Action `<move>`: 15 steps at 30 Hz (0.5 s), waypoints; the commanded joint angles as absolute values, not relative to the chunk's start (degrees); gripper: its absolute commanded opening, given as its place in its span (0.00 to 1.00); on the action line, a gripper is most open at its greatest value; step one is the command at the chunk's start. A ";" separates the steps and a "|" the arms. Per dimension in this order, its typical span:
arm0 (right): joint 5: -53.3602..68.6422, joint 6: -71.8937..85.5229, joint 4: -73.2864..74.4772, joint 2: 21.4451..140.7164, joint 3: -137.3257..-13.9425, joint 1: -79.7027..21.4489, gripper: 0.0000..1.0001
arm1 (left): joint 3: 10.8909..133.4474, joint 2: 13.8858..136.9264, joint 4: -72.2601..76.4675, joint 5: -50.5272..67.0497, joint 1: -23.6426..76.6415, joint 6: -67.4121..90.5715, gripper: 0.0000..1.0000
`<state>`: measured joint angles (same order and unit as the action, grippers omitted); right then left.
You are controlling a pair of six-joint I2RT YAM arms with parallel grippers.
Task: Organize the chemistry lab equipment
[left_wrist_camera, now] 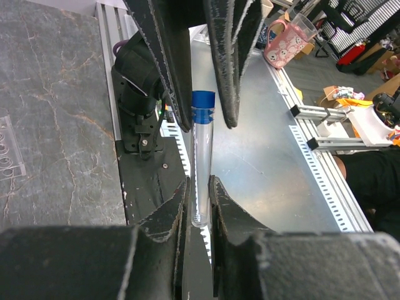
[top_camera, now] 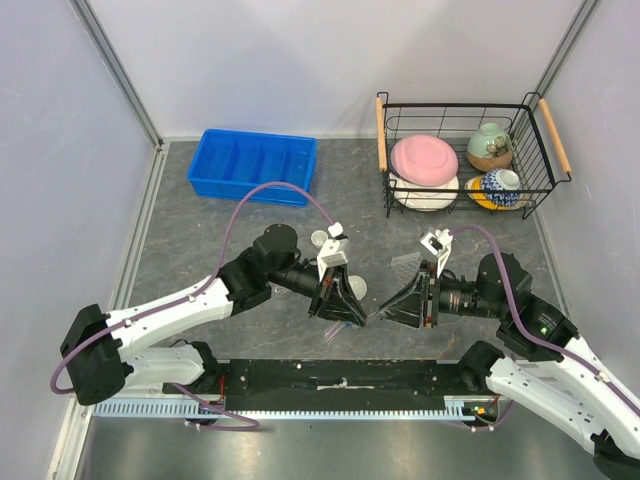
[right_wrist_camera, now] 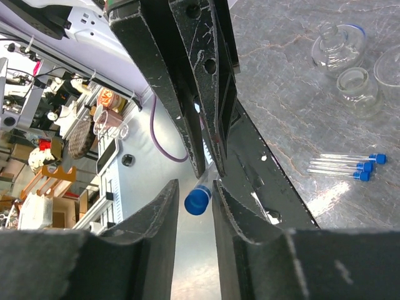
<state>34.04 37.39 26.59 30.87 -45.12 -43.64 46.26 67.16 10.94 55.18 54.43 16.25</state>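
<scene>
A clear tube with a blue cap [left_wrist_camera: 201, 150] hangs in the air between the two arms, over the near edge of the table. My left gripper [left_wrist_camera: 199, 181] is shut on its rounded bottom end. My right gripper [right_wrist_camera: 194, 186] faces it with the capped end [right_wrist_camera: 197, 200] between its jaws. One finger [right_wrist_camera: 228, 206] lies against the tube, and a gap shows on the cap's other side. In the top view the two grippers [top_camera: 350, 316] [top_camera: 386, 312] meet tip to tip. Several more blue-capped tubes [right_wrist_camera: 347, 165] lie on the table, near a glass flask [right_wrist_camera: 337, 45] and a beaker [right_wrist_camera: 357, 92].
A clear plastic rack [left_wrist_camera: 9, 150] lies at the left edge of the left wrist view. A blue bin [top_camera: 254, 165] stands at the back left. A wire basket [top_camera: 538, 150] at the back right holds a pink plate and patterned bowls. Small glass vessels [top_camera: 320, 238] sit behind the left gripper.
</scene>
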 commanded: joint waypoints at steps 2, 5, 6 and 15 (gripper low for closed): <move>34.10 36.48 25.05 30.94 -46.40 -43.77 0.27 | 47.11 66.18 13.36 56.51 53.79 17.58 0.02; 33.05 35.86 26.10 31.11 -46.84 -43.77 0.07 | 47.20 66.01 13.18 56.34 53.70 17.84 0.02; 32.44 35.60 26.89 31.29 -47.02 -43.68 0.02 | 47.28 65.92 12.84 55.73 53.70 18.02 0.02; 14.46 28.58 35.05 35.68 -51.15 -43.68 0.00 | 53.70 66.10 1.50 43.61 51.33 21.09 0.64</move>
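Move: My left hand still holds a blue-capped test tube by its clear bottom end. Its middle is about 4 cm to that hand's right and 2 cm up, or roughly 4 cm left of my right hand and 2 cm below it. From my right hand, some 27 cm below, the other tubes lie 4 cm ahead and 9 cm left, the white bowl 14 cm ahead and 5 cm left, and the clear well plate 16 cm ahead and 8 cm right. My right fingers, already around the blue cap, close and pinch it while my left hand holds the tube almost still. Then my left fingers open and let go of the bottom end. I ease my right hand about 2.5 cm forward and 1 cm down, turning slightly clockwise, as my left drifts some 1.5 cm forward. ##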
